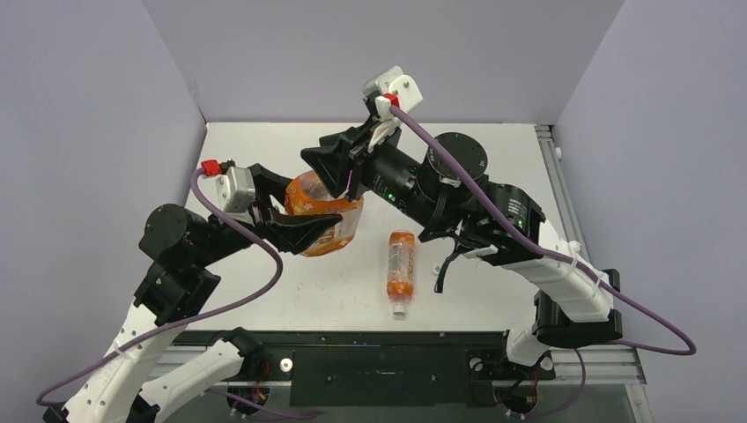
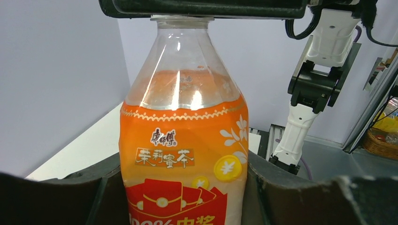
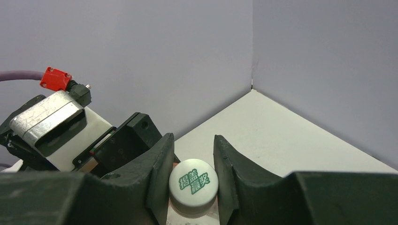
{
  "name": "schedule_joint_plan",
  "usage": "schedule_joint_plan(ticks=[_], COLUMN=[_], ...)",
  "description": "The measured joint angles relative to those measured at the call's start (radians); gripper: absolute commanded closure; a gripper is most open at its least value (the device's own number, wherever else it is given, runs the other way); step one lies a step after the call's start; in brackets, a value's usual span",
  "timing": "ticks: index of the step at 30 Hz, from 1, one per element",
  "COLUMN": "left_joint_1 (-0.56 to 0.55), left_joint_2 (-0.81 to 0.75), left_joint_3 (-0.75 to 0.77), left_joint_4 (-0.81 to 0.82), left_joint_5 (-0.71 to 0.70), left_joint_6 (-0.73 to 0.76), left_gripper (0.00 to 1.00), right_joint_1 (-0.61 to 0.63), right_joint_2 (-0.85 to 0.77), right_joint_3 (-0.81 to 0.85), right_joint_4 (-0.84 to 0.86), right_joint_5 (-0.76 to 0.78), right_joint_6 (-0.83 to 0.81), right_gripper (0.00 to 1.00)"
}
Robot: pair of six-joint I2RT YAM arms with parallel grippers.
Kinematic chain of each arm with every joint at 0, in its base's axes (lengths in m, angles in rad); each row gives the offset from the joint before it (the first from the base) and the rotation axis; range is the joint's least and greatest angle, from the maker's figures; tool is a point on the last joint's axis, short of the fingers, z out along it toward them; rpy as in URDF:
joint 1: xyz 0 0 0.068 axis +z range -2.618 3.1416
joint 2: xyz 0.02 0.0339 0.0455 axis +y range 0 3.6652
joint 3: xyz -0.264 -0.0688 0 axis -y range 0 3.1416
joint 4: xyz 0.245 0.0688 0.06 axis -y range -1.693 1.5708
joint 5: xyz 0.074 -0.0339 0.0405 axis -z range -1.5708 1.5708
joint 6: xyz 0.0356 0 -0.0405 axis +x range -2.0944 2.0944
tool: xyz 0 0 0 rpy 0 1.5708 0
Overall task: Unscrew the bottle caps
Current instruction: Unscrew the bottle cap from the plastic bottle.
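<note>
A wide orange bottle [image 1: 324, 214] is held off the table near the middle-left, with my left gripper [image 1: 304, 231] shut on its body [image 2: 183, 159]. Its white cap with green characters [image 3: 193, 182] sits between the fingers of my right gripper [image 3: 192, 180], which is shut on it from the side; in the left wrist view the black jaws cover the cap at the neck [image 2: 180, 19]. A slim orange bottle [image 1: 401, 267] lies on the table, its white cap [image 1: 399, 308] pointing to the near edge. The other bottles are out of view.
White table [image 1: 493, 167] boxed by grey walls at the left, back and right. A black rail [image 1: 379, 357] runs along the near edge by the arm bases. My left wrist camera [image 3: 47, 123] sits just left of the right fingers.
</note>
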Motion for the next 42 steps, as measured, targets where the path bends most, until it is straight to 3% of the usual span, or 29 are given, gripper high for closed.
schedule_joint_plan(ticks=[5, 11, 16, 23, 25, 27, 29, 35, 39, 42], left_joint_1=[0.001, 0.002, -0.001, -0.015, -0.018, -0.018, -0.018, -0.017, -0.018, -0.018], left_joint_2=[-0.003, 0.0, 0.006, 0.014, 0.014, 0.014, 0.013, -0.005, -0.018, -0.021], left_joint_3=[-0.006, -0.009, 0.022, 0.053, 0.053, 0.053, 0.053, 0.034, -0.003, -0.025], left_joint_4=[0.018, 0.079, 0.133, 0.156, 0.158, 0.16, 0.163, 0.146, 0.116, 0.103], left_joint_5=[0.014, 0.138, 0.29, 0.412, 0.419, 0.421, 0.425, 0.322, 0.208, 0.111], left_joint_6=[-0.024, -0.131, -0.242, -0.337, -0.343, -0.344, -0.331, -0.203, -0.069, 0.016], left_gripper=[1.0, 1.0, 1.0, 1.0, 1.0, 1.0, 1.0, 1.0, 1.0, 1.0], right_joint_1=[-0.048, -0.183, -0.207, -0.222, -0.231, -0.24, -0.24, -0.202, -0.076, 0.014], right_joint_2=[-0.017, -0.081, -0.082, -0.08, -0.074, -0.07, -0.067, -0.119, -0.172, -0.165], right_joint_3=[-0.017, -0.112, -0.117, -0.197, -0.202, -0.199, -0.177, -0.149, -0.138, -0.097], right_joint_4=[0.003, 0.086, 0.185, 0.416, 0.452, 0.459, 0.41, 0.211, 0.117, 0.067], right_joint_5=[-0.148, -0.67, -1.002, -1.249, -1.284, -1.289, -1.249, -0.867, -0.477, -0.267], right_joint_6=[-0.001, 0.039, 0.082, 0.219, 0.259, 0.273, 0.264, 0.125, 0.008, -0.049], right_gripper=[1.0, 1.0, 1.0, 1.0, 0.79, 0.32, 0.23, 0.2, 0.19, 0.19])
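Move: The right hand already pinches the bottle cap, right at its finger pads, with the orange-labelled plastic bottle's middle some 10 cm below. For the left hand, which grips that bottle, the bottle cap sits about 10 cm above and 1 cm ahead, roughly level sideways. Far down on the table, about 54 cm below the right hand, the lying orange bottle is some 4 cm ahead and 15 cm right, and the loose white cap 5 cm ahead and 23 cm right. Keeping its pinch on the cap, the right hand twists it about 60 degrees counter-clockwise while swinging back some 13 cm; the left keeps hold of the bottle, drawing back about 10 cm and turning clockwise nearly 30. Then the right fingers open wide and come free, moving forward, up and right off the cap while turning back clockwise, and the left hand brings the bottle forward again, untwisting. ##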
